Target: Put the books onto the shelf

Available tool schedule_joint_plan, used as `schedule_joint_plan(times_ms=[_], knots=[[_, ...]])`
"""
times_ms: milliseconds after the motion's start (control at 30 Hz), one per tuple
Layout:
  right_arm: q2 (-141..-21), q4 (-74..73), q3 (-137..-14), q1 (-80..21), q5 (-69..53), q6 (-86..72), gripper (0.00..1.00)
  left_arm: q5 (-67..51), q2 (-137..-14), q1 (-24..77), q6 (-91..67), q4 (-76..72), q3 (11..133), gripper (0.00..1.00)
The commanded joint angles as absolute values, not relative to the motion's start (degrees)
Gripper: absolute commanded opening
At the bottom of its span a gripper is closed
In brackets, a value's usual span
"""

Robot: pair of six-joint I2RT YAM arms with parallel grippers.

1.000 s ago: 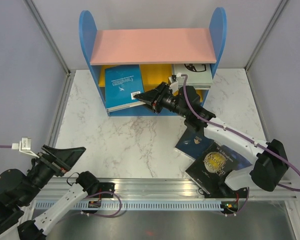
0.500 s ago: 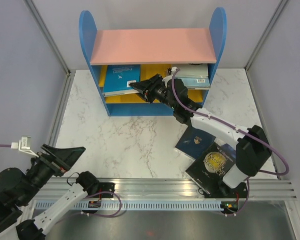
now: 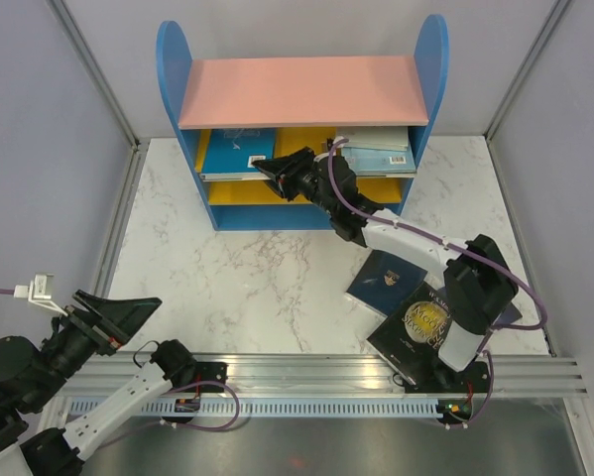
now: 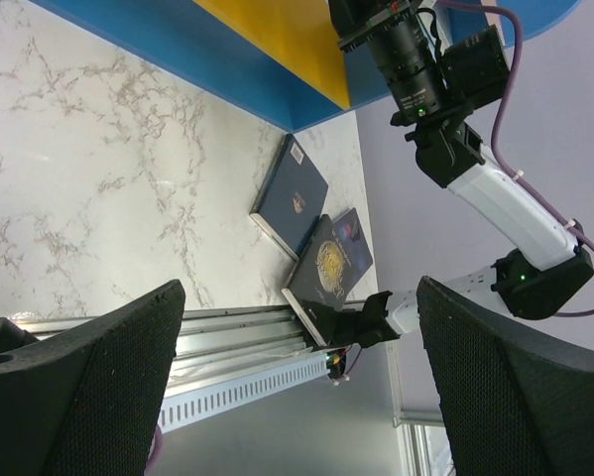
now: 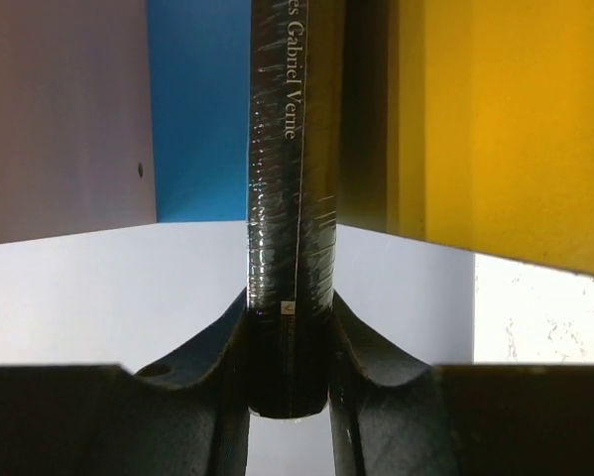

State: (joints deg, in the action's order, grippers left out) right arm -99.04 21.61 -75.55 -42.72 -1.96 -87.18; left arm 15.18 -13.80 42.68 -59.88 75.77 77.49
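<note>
The shelf (image 3: 301, 89) stands at the back, with blue side panels, a pink top and yellow boards. My right gripper (image 3: 277, 171) is shut on a teal-blue book (image 3: 232, 151) and holds it inside the shelf's left half, under the pink top. In the right wrist view the book's dark spine (image 5: 289, 149) is clamped between the fingers of that gripper (image 5: 289, 337), beside a yellow board (image 5: 515, 129). Pale books (image 3: 384, 151) lie in the shelf's right half. A navy book (image 3: 381, 278) and a black-and-gold book (image 3: 425, 322) lie on the table. My left gripper (image 3: 118, 315) hangs open at the near left, holding nothing.
The marble table (image 3: 247, 288) is ringed by grey walls, with an aluminium rail (image 3: 306, 382) along the near edge. In the left wrist view the navy book (image 4: 292, 193) and the black-and-gold book (image 4: 326, 268) lie by the right arm's base (image 4: 534, 283).
My right gripper has carried the teal-blue book slightly down and deeper into the shelf, so its cover now shows nearly edge-on. The left arm has sunk slightly toward the near left.
</note>
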Motion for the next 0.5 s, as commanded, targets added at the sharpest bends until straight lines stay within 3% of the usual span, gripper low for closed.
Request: schedule_joint_plan(times_ms=[0,67,133,200,367,467], knots=[[-100.19,31.03,-79.36,-43.94,0.43,-88.94,0.01,18.54,-12.92,43.86,-63.10,78.05,77.17,1.00],[-101.16,31.03,-80.33,-44.82,1.23,-88.95,0.08,18.72,-12.66,44.29,-63.37,78.31,77.08,1.00],[-102.83,30.76,-81.90,-45.61,1.41,-89.12,0.26,18.81,-12.66,44.56,-63.46,78.49,77.08,1.00],[-104.40,30.33,-83.05,-45.97,2.02,-89.03,0.34,18.98,-12.57,44.82,-63.46,78.57,77.17,1.00],[-106.17,30.15,-85.25,-46.41,2.64,-89.65,0.42,19.07,-12.04,45.44,-63.63,78.93,77.34,1.00],[-105.21,28.66,-84.90,-46.32,2.02,-89.13,0.59,19.16,-11.87,45.61,-63.81,78.93,77.17,1.00]])
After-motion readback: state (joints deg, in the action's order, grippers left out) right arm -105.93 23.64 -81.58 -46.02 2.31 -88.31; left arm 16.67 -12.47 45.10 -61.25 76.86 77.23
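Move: The teal book, already on the upper yellow board, is pinched by its right-hand edge; its middle lies about 9 cm ahead and 5 cm left of the right hand, at its height. The board's left end, by the blue side panel, is roughly 15 cm left, 8 cm ahead and 2 cm below. The grey-and-pale-blue stack sits about 25 cm right and 9 cm ahead, level. From the left hand the teal book lies some 41 cm ahead, 18 cm right and 3 cm below. The teal book is slid along the board towards the blue side panel by the right hand, which travels about 3.5 cm left, sinking only slightly, with hardly any wrist turn. It then all but stops and begins to open: the upper finger comes free of the book's edge, while the lower one stays close against it. ##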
